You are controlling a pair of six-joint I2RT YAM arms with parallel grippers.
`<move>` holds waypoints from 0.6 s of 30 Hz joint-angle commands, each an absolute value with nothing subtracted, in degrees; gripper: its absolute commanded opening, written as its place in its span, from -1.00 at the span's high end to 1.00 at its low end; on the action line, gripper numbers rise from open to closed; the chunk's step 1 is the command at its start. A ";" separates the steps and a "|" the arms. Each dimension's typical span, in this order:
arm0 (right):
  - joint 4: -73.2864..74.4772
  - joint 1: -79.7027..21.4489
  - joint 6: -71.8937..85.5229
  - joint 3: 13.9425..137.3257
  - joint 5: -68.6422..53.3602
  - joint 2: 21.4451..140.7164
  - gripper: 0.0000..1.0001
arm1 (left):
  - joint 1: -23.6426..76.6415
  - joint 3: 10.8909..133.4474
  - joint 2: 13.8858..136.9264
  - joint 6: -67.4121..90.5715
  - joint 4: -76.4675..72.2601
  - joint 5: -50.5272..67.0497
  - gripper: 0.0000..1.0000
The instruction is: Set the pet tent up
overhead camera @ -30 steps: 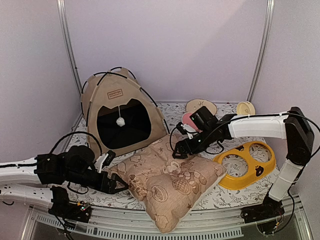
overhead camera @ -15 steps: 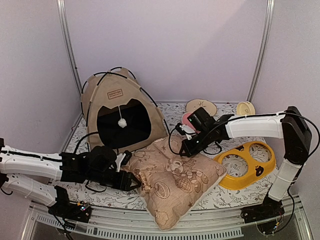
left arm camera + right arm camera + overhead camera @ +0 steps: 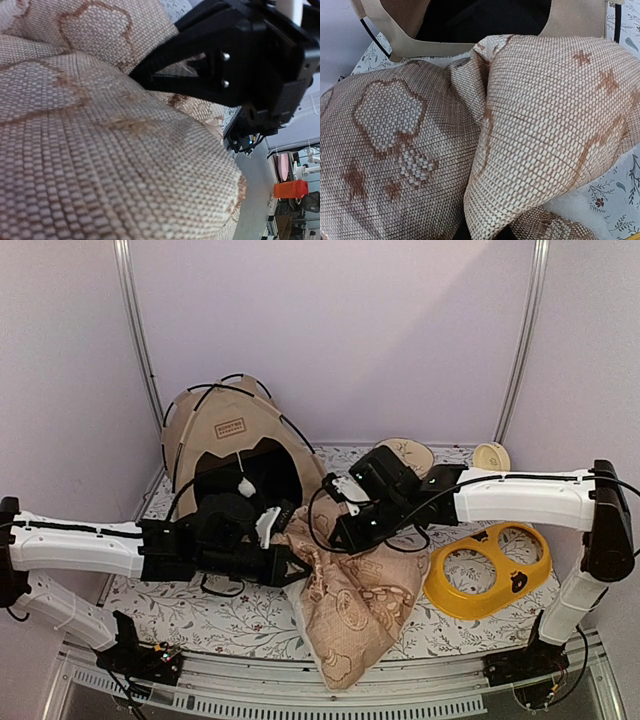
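The pet tent [image 3: 225, 430] stands upright at the back left, tan with black poles, a brown label [image 3: 229, 427] and a white pom-pom [image 3: 243, 487] hanging in its dark doorway. The beige patterned pillow [image 3: 355, 600] is bunched up right in front of that doorway. My left gripper [image 3: 288, 566] is shut on the pillow's left side and my right gripper [image 3: 340, 538] is shut on its top edge. Pillow fabric [image 3: 100, 150] fills much of the left wrist view, but those fingers show plainly. In the right wrist view the folded pillow [image 3: 545, 115] lies below the tent's tan door edge [image 3: 395, 30].
A yellow two-hole bowl stand [image 3: 487, 570] lies to the right of the pillow. Two round cream pieces [image 3: 405, 452] [image 3: 491, 456] sit at the back. The floral table cover [image 3: 200, 615] runs to the metal front rail [image 3: 330, 695]. Upright frame poles [image 3: 135, 330] flank the tent.
Both grippers have gone from open to shut on the pillow. Both arms moved toward the tent, and the pillow went from lying flat to bunched and raised before the doorway.
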State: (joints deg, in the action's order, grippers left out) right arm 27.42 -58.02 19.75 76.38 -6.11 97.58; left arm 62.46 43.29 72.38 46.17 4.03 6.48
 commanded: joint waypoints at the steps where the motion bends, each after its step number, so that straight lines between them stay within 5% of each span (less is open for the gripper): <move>1: 16.78 -60.03 22.63 72.54 -14.14 95.13 0.74 | 59.72 44.77 76.60 51.94 -2.54 1.65 1.00; 5: 12.80 -59.39 22.40 68.55 -17.49 93.54 -0.17 | 58.94 46.46 80.64 52.77 -0.32 -2.33 1.00; 9: 8.49 -56.27 23.64 64.01 -23.83 91.16 -0.65 | 58.70 46.74 82.71 53.44 -2.05 -3.07 1.00; 18: 9.64 -56.66 20.81 63.43 -27.50 92.32 -0.90 | 58.44 49.01 85.50 52.84 -4.03 -2.17 1.00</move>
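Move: The left hand, pinching the cushion, has the tent doorway's middle about 20 cm ahead, 13 cm left and 8 cm lower; the cushion's middle is some 10 cm right, 3 cm back and 8 cm down. From the right hand, also pinching, the cushion's middle is about 10 cm back, 1 cm right and 8 cm below, the doorway 13 cm ahead and 22 cm left, 8 cm lower. Left keeps its pinch, taking cushion fabric about 5 cm forward and down towards the doorway; right opens wide, releasing. ##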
